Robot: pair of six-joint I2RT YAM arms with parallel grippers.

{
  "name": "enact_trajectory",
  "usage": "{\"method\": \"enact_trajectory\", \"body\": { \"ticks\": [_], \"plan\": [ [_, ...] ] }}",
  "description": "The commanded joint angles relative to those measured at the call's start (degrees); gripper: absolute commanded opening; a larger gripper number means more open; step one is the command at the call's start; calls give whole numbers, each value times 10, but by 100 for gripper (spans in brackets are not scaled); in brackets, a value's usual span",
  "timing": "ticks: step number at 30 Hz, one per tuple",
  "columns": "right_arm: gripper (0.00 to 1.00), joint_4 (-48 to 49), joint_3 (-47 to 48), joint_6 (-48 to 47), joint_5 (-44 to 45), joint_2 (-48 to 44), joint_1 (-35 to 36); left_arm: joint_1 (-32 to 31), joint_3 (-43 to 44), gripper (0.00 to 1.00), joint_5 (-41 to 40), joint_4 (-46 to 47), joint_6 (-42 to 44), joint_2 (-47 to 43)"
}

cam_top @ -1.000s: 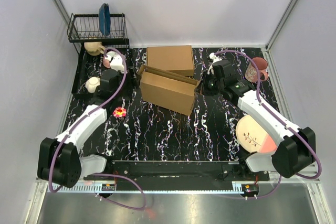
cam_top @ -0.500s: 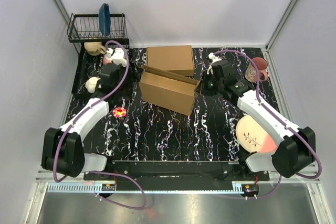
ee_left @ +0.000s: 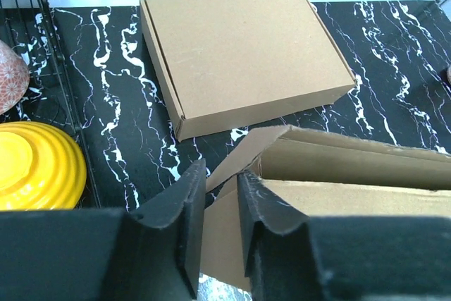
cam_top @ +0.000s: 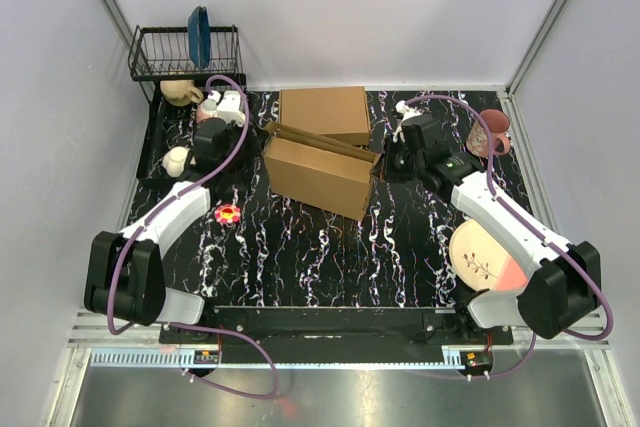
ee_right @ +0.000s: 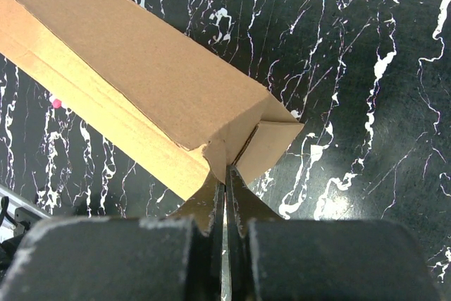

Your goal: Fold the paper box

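Observation:
The paper box [cam_top: 320, 172] is a half-formed brown cardboard shell lying slanted mid-table, its lid flap [ee_left: 254, 149] raised along the far side. My left gripper [cam_top: 247, 142] is at the box's left end. In the left wrist view its fingers [ee_left: 220, 199] straddle the end flap, with a gap still showing between them. My right gripper [cam_top: 385, 165] is at the box's right end. The right wrist view shows it [ee_right: 227, 174] shut on the thin corner tab [ee_right: 232, 149] of the paper box [ee_right: 141, 82].
A neatly formed cardboard box [cam_top: 323, 112] lies flat just behind the paper box. At back left stand a wire dish rack [cam_top: 185, 52] with a blue plate [cam_top: 198, 35], cups and a yellow bowl [ee_left: 35, 167]. A pink mug [cam_top: 493, 130], a plate [cam_top: 483, 257] and a pink flower [cam_top: 228, 214] lie around.
My left arm has moved toward the back of the table, along the box's left end, and its jaws have narrowed around the end flap. The right arm has held its grip without moving.

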Motion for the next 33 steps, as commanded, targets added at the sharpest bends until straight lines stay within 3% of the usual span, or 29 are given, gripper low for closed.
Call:
{"method": "enact_trajectory", "body": {
  "ticks": [1, 9, 33],
  "plan": [
    [0, -107, -18, -27, 46, 29, 2, 6, 27, 20, 23, 22, -4, -7],
    [0, -107, -18, -31, 52, 34, 8, 6, 20, 8, 52, 5, -34, -32],
    [0, -120, -12, -46, 130, 47, 32, 6, 146, 0, 77, -141, -49, -39]
  ]
}}
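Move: The paper box's left corner is all but between the left hand's half-open fingers, about 1 cm back and 1 cm to the right, at their height; the box's middle is roughly 5 cm back, 10 cm right and 4 cm lower. The closed flat box lies some 9 cm ahead, 11 cm right and 13 cm below, the yellow bowl about 11 cm left and 13 cm below, 1 cm ahead. From the right hand, already on the right corner, that left corner is about 20 cm left, 6 cm ahead and 1 cm up. The left fingers close fully and pinch the cardboard at the box's left corner while the hand eases about 2 cm back and nearly 2 cm right, towards the box; then it rises nearly 3 cm with the corner held, fingertips tipping down some 5 degrees and turning slightly clockwise. The right hand keeps its shut pinch on the right corner and stays almost in place, only rolling about 5 degrees, its left side sinking. ##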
